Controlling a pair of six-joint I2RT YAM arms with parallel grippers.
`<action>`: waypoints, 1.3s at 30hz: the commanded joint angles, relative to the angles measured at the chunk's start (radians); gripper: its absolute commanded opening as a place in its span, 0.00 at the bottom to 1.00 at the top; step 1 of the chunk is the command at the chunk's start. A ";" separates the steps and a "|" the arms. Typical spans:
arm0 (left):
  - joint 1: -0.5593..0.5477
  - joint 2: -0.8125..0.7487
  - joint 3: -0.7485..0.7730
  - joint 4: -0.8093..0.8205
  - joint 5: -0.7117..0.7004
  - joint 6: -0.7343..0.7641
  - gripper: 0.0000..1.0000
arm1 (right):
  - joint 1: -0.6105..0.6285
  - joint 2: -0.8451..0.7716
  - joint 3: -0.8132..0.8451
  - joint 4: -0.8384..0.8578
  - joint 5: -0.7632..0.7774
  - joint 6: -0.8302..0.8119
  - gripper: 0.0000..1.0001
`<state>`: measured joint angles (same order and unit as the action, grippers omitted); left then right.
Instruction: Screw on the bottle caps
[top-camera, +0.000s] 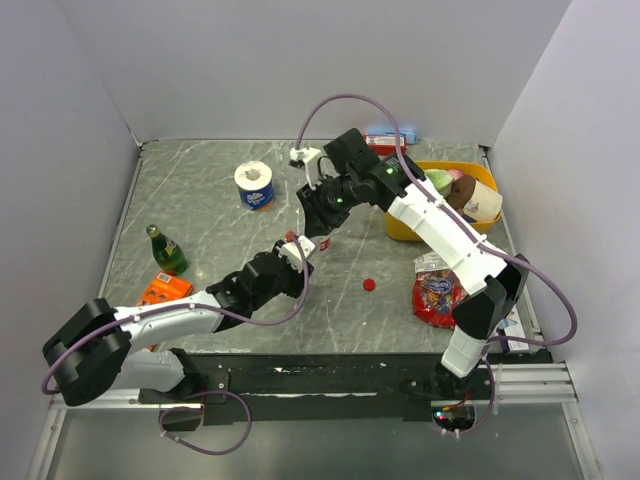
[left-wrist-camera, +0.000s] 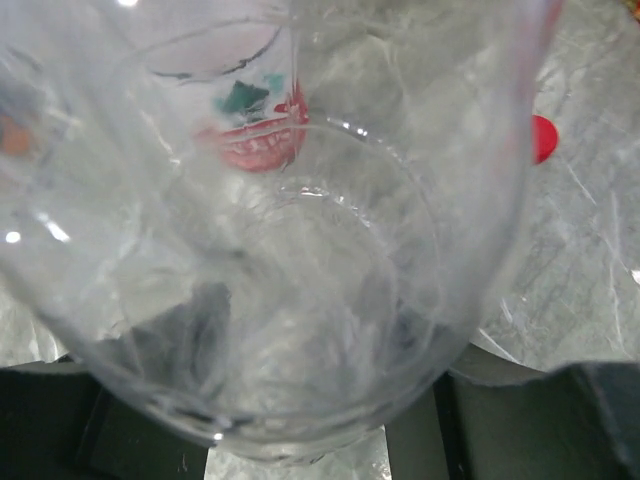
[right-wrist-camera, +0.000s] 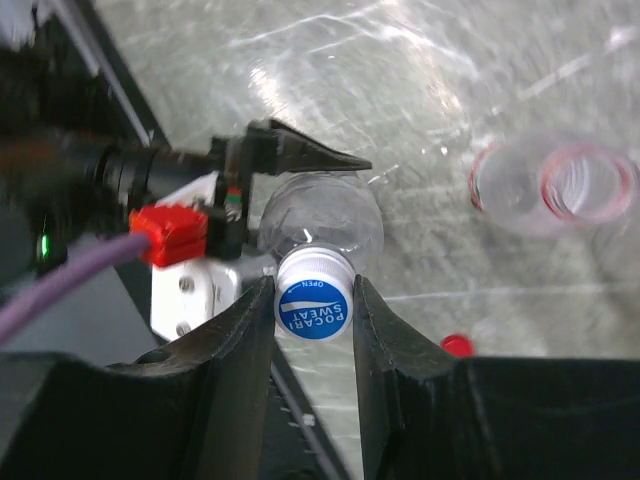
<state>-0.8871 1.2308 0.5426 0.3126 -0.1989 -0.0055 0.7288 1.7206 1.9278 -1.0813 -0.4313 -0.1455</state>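
Note:
A clear plastic bottle (right-wrist-camera: 322, 222) is held above the table with my left gripper (left-wrist-camera: 300, 445) shut round its body; it fills the left wrist view (left-wrist-camera: 280, 250). On its neck sits a blue and white cap (right-wrist-camera: 313, 305). My right gripper (right-wrist-camera: 313, 318) comes down from above and is shut on that cap, one finger touching each side. In the top view the two grippers meet mid-table, right (top-camera: 322, 205) over left (top-camera: 295, 252). A red cap (top-camera: 369, 284) lies loose on the table to the right (right-wrist-camera: 457, 345) (left-wrist-camera: 541, 138). Another clear bottle (right-wrist-camera: 555, 185) lies farther off.
A toilet roll (top-camera: 254, 184) stands at the back left. A green bottle (top-camera: 166, 250) and an orange packet (top-camera: 163, 290) are at the left. A yellow basket (top-camera: 445, 205) with items sits at the right, and a red snack bag (top-camera: 438, 295) lies in front of it.

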 joint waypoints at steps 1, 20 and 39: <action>0.008 0.002 0.129 0.148 -0.172 -0.157 0.01 | 0.035 0.033 -0.007 -0.091 0.020 0.282 0.00; 0.126 -0.195 -0.036 0.049 0.523 0.051 0.01 | -0.210 -0.295 -0.143 0.302 -0.560 -0.314 0.64; 0.215 -0.042 0.204 -0.449 1.010 0.664 0.01 | 0.050 -0.256 -0.115 -0.233 -0.379 -1.198 0.63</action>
<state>-0.6746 1.2060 0.7116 -0.1184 0.7372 0.5751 0.7715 1.4403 1.7760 -1.1915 -0.8516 -1.1984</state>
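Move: The right fingers already pinch the blue-and-white cap on the clear bottle's neck, so the cap lies right at the hand point. From there the red-label bottle stands about 12 cm ahead, its middle some 14 cm lower; the loose red cap lies some 12 cm to the right, 3 cm ahead and 26 cm below. For the left hand, which holds the clear bottle, the blue-and-white cap is roughly 13 cm above, 3 cm ahead and 3 cm to the right. Still gripping the cap, the right fingers twist it clockwise some 10 degrees against the left-held bottle, then open and let go. The right hand lifts up and to the right, swings back about 10 cm and turns counter-clockwise over 50 degrees, sinking again to finish open over the cap. Meanwhile the left hand keeps its hold, drawing the bottle back about 7 cm and turning it clockwise. ##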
